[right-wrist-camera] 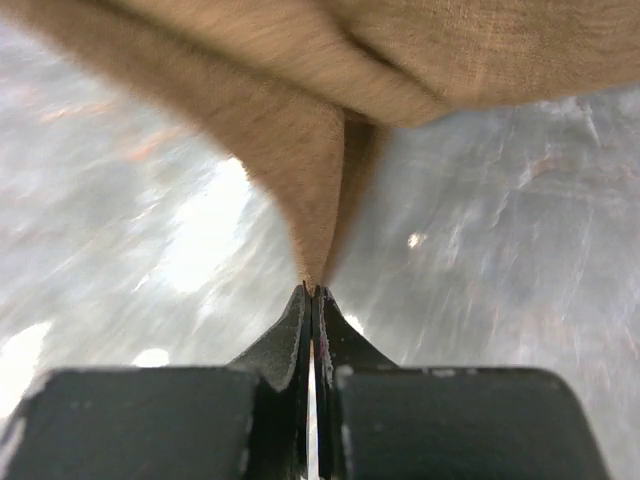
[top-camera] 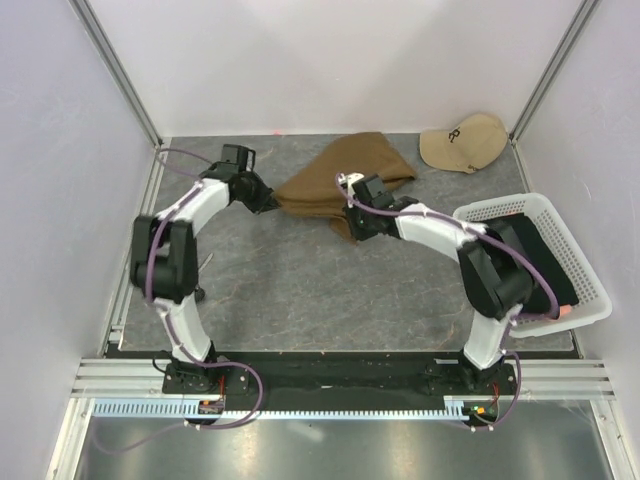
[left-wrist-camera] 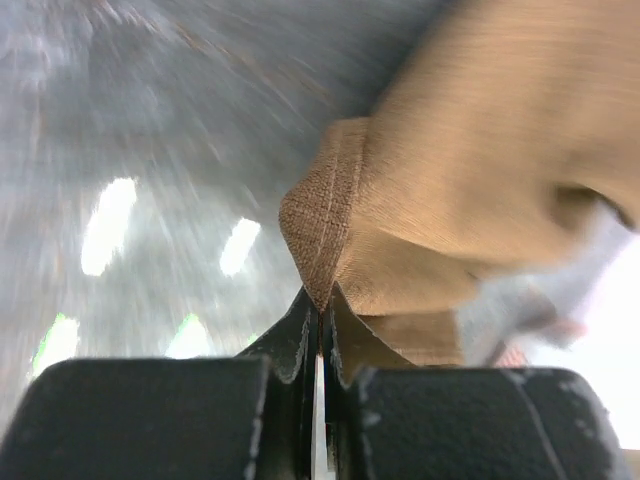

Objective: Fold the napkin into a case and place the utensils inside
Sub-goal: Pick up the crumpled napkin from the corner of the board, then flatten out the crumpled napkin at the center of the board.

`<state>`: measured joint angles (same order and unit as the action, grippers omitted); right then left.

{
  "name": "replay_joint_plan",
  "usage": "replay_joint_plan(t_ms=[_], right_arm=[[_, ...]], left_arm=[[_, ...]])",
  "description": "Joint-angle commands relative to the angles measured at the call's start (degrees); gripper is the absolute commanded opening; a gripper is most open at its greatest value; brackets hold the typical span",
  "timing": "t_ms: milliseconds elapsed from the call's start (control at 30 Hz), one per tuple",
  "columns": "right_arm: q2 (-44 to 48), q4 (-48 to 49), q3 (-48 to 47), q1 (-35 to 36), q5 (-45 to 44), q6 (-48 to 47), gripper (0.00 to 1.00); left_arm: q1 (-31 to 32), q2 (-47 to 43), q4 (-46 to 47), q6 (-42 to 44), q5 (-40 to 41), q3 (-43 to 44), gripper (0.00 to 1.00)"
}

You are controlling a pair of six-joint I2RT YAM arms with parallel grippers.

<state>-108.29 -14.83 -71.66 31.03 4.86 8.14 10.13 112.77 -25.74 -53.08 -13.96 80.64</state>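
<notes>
The olive-brown napkin [top-camera: 350,175] lies bunched at the back middle of the grey table. My left gripper [top-camera: 270,203] is shut on the napkin's left corner; in the left wrist view the hemmed corner [left-wrist-camera: 322,215] is pinched at the left gripper [left-wrist-camera: 322,305]. My right gripper [top-camera: 352,222] is shut on the near right corner; the right wrist view shows the napkin [right-wrist-camera: 300,190] pinched to a point at the right gripper [right-wrist-camera: 313,292]. No utensils are in view. The napkin does not form a case.
A beige cap [top-camera: 463,143] lies at the back right corner. A white mesh basket [top-camera: 585,270] holding black fabric [top-camera: 545,255] stands at the right edge, beside the right arm. Frame posts and white walls bound the table.
</notes>
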Motion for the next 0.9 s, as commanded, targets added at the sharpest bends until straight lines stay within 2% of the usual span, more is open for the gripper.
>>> replay_joint_plan(t_ms=[0, 33, 100, 133, 167, 233, 267, 367, 467, 567, 633, 667, 700, 733, 800, 833, 867], right_arm=[[18.53, -14.04, -0.59, 9.47, -10.91, -0.41, 0.0], [21.16, -16.43, -0.5, 11.41, -12.15, 0.03, 0.0], [28.9, -23.1, -0.94, 18.17, -16.0, 1.95, 0.0], [31.1, -25.84, -1.72, 21.06, -17.42, 2.92, 0.0], [34.52, -28.39, -4.08, 28.14, -19.0, 3.98, 0.0], [36.48, -35.33, -7.51, 36.25, -21.99, 8.1, 0.0], [37.09, -37.36, -11.27, 44.56, -22.78, 9.68, 0.0], [36.31, -42.9, -17.0, 58.12, -26.65, 16.98, 0.0], [37.44, -43.18, -17.82, 63.45, -31.66, 22.17, 0.0], [41.64, -42.39, -15.45, 61.89, -42.72, 24.11, 0.0], [44.2, -41.08, -14.22, 56.72, -43.45, 22.81, 0.0], [46.57, -39.85, -12.47, 48.86, -40.75, 19.66, 0.0], [47.46, -38.1, -11.67, 43.91, -38.29, 17.98, 0.0], [47.82, -37.47, -10.97, 34.55, -35.65, 16.4, 0.0], [46.34, -36.15, -9.56, 26.32, -28.96, 11.65, 0.0], [45.11, -35.45, -8.86, 18.62, -26.94, 10.33, 0.0], [41.96, -34.83, -7.28, 15.24, -23.88, 9.36, 0.0]], left_arm=[[-0.02, -20.37, 0.25, 7.01, 2.35, -3.02, 0.02], [-0.02, -27.1, 0.16, 9.11, 2.53, -5.38, 0.02], [-0.02, -33.9, -0.45, 10.97, 2.88, -7.77, 0.02], [-0.02, -41.33, -0.89, 12.81, 3.66, -9.69, 0.02], [-0.02, -44.88, -1.94, 13.7, 3.93, -10.41, 0.02], [-0.02, -52.44, -3.26, 17.02, 6.2, -11.38, 0.02], [-0.02, -59.26, -3.62, 18.0, 7.27, -11.47, 0.02], [-0.02, -68.35, -3.79, 20.91, 11.13, -10.95, 0.02], [-0.02, -69.79, -3.18, 22.49, 12.02, -8.66, 0.02], [-0.02, -64.89, -0.64, 22.76, 10.1, -7.17, 0.02], [-0.02, -57.86, 3.3, 21.71, 6.95, -6.38, 0.02], [0.06, -54.62, 4.72, 21.27, 6.14, -5.94, 0.02], [0.06, -48.84, 6.38, 20.13, 4.74, -4.98, 0.02], [0.33, -45.22, 9.53, 19.69, 3.77, -3.92, 0.02], [1.29, -38.71, 12.01, 19.51, 2.53, 0.8, 0.02], [2.86, -31.46, 12.9, 19.85, 2.7, 3.01, 0.02], [3.57, -28.08, 13.34, 20.12, 2.88, 5.29, 0.02]])
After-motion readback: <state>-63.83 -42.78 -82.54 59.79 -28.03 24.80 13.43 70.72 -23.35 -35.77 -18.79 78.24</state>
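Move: Each hand already pinches an edge of the crumpled napkin, a few centimetres above the board. From the left hand, the middle of the napkin lies about 10 cm ahead and 17 cm to the right; from the right hand, it is some 17 cm ahead and 2 cm left. The cap lies about 28 cm ahead and 26 cm right of the right hand, the white basket about 36 cm right and 6 cm back. Up and back together, fast, both hands swing the pinched napkin towards the bases, the left rising nearly 40 cm and the right about 30, with the right drawing back farthest; both then reverse and sweep forward 15 cm or so, veering right, the left sinking somewhat. The left wrist tips its fingers up about 65 degrees before easing back; both grips stay shut. ##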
